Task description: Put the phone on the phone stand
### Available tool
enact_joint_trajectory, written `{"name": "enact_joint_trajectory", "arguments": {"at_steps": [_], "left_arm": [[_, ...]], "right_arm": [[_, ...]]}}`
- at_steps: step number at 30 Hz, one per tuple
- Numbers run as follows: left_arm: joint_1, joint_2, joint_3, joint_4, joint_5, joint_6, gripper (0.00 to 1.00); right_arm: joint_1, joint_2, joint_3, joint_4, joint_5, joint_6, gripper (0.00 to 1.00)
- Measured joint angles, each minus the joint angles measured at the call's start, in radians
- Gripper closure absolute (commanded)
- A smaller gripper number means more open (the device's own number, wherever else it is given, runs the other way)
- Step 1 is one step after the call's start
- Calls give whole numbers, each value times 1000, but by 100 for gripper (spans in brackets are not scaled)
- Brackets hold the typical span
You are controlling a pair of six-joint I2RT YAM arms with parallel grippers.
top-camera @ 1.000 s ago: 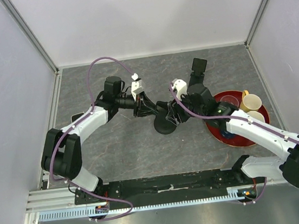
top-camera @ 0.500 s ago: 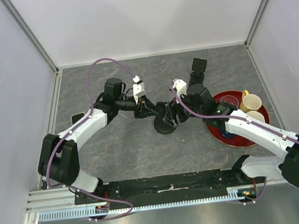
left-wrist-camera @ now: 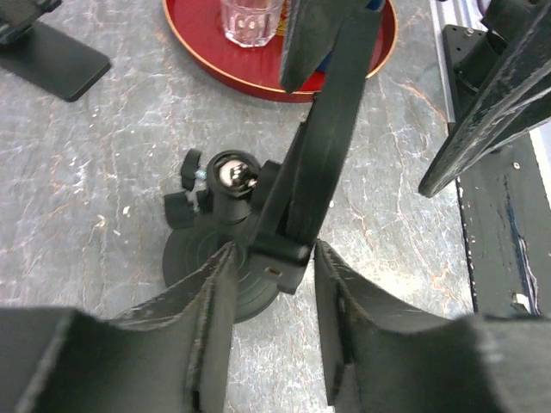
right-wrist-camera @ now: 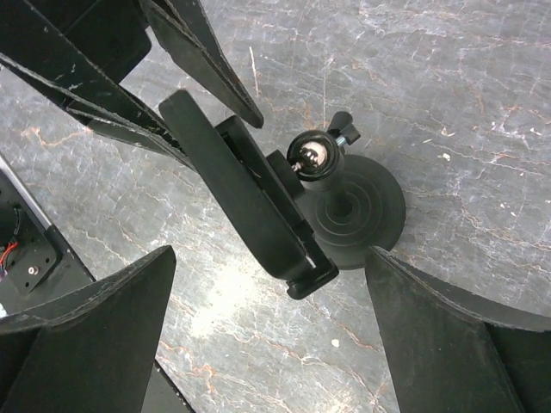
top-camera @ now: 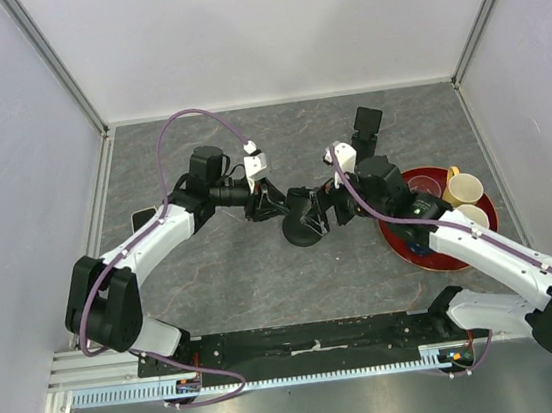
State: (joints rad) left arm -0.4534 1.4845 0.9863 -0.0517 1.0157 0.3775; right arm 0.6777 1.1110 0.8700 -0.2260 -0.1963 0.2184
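Note:
The black phone (right-wrist-camera: pixel 232 189) lies on the table, left of the empty phone stand (right-wrist-camera: pixel 362 215), whose round base (top-camera: pixel 304 229) sits mid-table with a shiny ball joint (left-wrist-camera: pixel 232 175). In the left wrist view the stand's cradle shows edge-on. My left gripper (left-wrist-camera: pixel 275 249) straddles the cradle's near end, its fingers (left-wrist-camera: pixel 215 301) a thin gap off each side, so it is slightly open. It reaches in from the left (top-camera: pixel 274 205). My right gripper (right-wrist-camera: pixel 271 249) is wide open, with the stand's cradle between its fingers and untouched. It stands just right of the stand (top-camera: pixel 328 205).
A red tray (top-camera: pixel 432 248) to the right holds a clear glass (left-wrist-camera: pixel 250 17) and yellow cups (top-camera: pixel 463 188). A second black stand (top-camera: pixel 367 125) stands behind the right arm. Grey walls and metal rails enclose the table.
My right gripper has opened wide and drawn back a little to the right. The left gripper's jaws have eased apart slightly. The phone stays on the table at the left.

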Motion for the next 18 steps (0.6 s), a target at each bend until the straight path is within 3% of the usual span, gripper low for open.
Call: {"name": "enact_joint_trajectory", "arguments": {"at_steps": [2, 4, 12, 18], "left_arm": [[6, -11, 0, -16, -24, 2, 24], [16, -27, 0, -30, -43, 5, 12], [28, -118, 15, -99, -106, -49, 12], [28, -188, 109, -224, -295, -200, 13]], "right_arm": [[1, -11, -2, 0, 14, 13, 2], [1, -29, -10, 0, 23, 24, 2], [1, -144, -28, -22, 68, 69, 2], [1, -227, -13, -116, 209, 110, 2]]}}
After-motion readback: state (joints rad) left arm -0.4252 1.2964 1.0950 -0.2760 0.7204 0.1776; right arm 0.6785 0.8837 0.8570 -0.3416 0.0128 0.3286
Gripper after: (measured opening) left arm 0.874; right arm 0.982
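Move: From the left hand, whose fingers straddle the phone's lower left edge, the phone's middle lies about 4 cm to the right, 1 cm back and 4 cm higher; the phone stand's round base is some 5 cm right, 2 cm ahead and 12 cm below. From the right hand the phone's middle is about 4 cm left, 1 cm ahead and 2 cm up; the folding stand lies roughly 16 cm ahead and 9 cm right, the red tray's middle 24 cm right and 3 cm back, both some 15 cm below. The left hand spreads its part-closed fingers wide to let go of the phone's lower edge, then backs off up and to the left by about 7 cm in all, swinging some 20 degrees counter-clockwise. At the same time the right hand, its fingers already wide open, draws away from the phone's right side, first mainly rising and then sliding off to the right towards the red tray, about 5 cm across and 4 cm up, with a slight clockwise turn. ##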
